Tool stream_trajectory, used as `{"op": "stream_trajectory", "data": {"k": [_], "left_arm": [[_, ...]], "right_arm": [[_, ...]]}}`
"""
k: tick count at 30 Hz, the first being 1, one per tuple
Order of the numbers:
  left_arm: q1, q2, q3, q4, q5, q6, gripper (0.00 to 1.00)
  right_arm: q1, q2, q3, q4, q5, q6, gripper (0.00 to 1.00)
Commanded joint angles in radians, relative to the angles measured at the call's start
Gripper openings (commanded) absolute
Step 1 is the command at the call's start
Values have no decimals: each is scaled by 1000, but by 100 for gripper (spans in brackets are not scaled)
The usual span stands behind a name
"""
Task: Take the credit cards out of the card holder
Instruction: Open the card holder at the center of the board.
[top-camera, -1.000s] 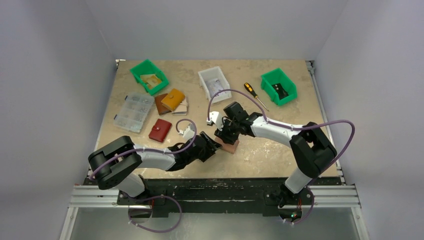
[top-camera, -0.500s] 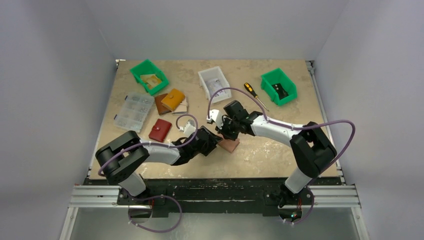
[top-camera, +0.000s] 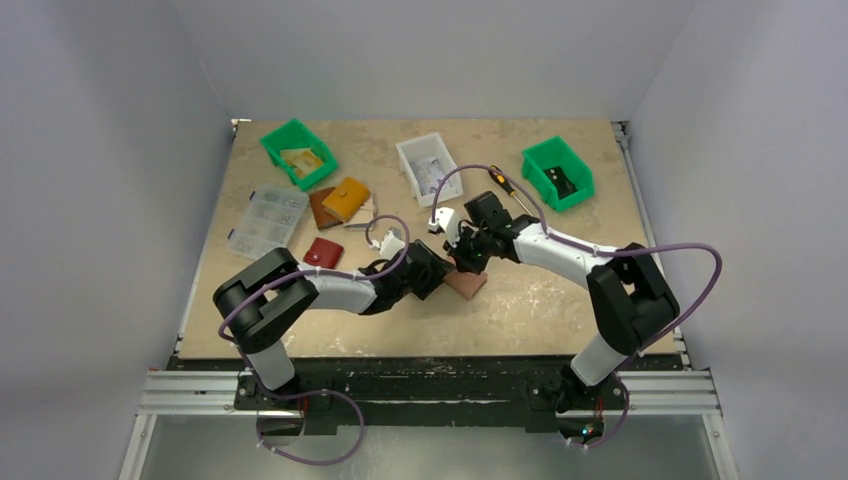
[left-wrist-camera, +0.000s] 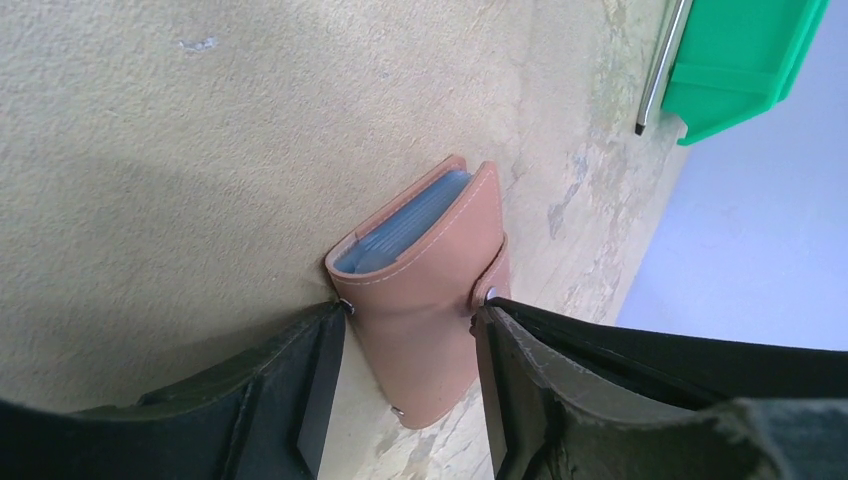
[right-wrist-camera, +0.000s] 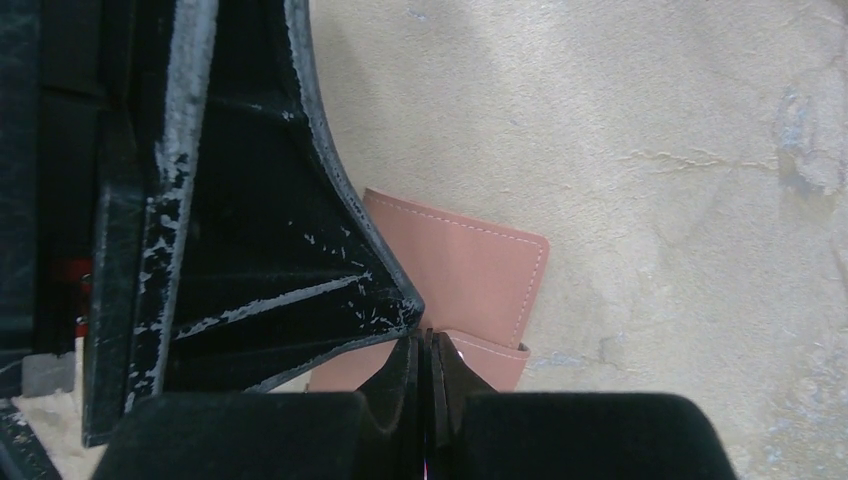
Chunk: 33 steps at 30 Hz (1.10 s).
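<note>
The card holder, a closed brown-pink leather wallet, lies mid-table between both arms. In the left wrist view the card holder sits between the fingers of my left gripper, which are at its two sides. A bluish stack of sleeve edges shows at its open end; the credit cards themselves are hidden inside. My right gripper is shut, its tips right at the strap tab of the card holder. I cannot tell whether the tab is pinched. From above, the right gripper hangs over the holder's far edge and the left gripper is at its left side.
Two green bins, a white bin and a screwdriver stand at the back. A clear organiser box, a red pouch and a mustard wallet lie to the left. The green bin also shows in the left wrist view.
My right gripper has closed from half open to shut. Both arms and the card holder have shifted a little right and away from the near edge.
</note>
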<state>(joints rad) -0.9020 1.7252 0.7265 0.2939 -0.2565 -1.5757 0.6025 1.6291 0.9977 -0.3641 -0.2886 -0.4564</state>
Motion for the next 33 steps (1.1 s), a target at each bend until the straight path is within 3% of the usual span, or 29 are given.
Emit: {"op": "stream_trajectory", "data": {"k": [1, 7, 11, 15, 18, 23, 33], "left_arm": [[12, 35, -74, -39, -1, 112, 56], [21, -14, -225, 265, 9, 164, 57], [25, -15, -258, 315, 17, 175, 58], [25, -10, -258, 310, 30, 171, 58], [25, 1, -231, 275, 39, 166, 58], [25, 55, -120, 101, 66, 169, 58], [25, 79, -73, -3, 56, 144, 56]], "right_arm": [[-22, -43, 39, -26, -97, 26, 0], [-47, -59, 41, -32, -117, 29, 0], [-48, -57, 39, -40, -90, -11, 4], [-44, -84, 18, -39, -50, -65, 40], [-32, -84, 12, -20, -13, -74, 51], [-8, -47, 13, 13, 39, -50, 56], [-4, -4, 10, 10, 127, -39, 58]]}}
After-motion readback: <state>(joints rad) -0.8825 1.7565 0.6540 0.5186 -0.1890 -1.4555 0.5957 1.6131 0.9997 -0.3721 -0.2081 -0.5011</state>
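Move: Close to both hands lies the pink card holder: its middle is about 1 cm to the right of the left hand point and 1 cm below, already held across its width. From the right hand's closed fingertips, which are at the snap strap, that middle is roughly 1 cm back, 1 cm left and 2 cm below. The white box stands some 21 cm ahead of the right hand and 5 cm left; the screwdriver, about 16 cm ahead and 11 cm right. Backing off the snap after a brief shift of under 1 cm back, the right hand rises some 1.5 cm with a little rightward travel, opens its shut fingers to over half, then edges forward and right and sinks about 1.5 cm, ending with a finger on either side of the snap. The left hand keeps hold of the card holder, easing about 2 cm left and back with its fingers tilting up 10 degrees, then returning right and forward. ##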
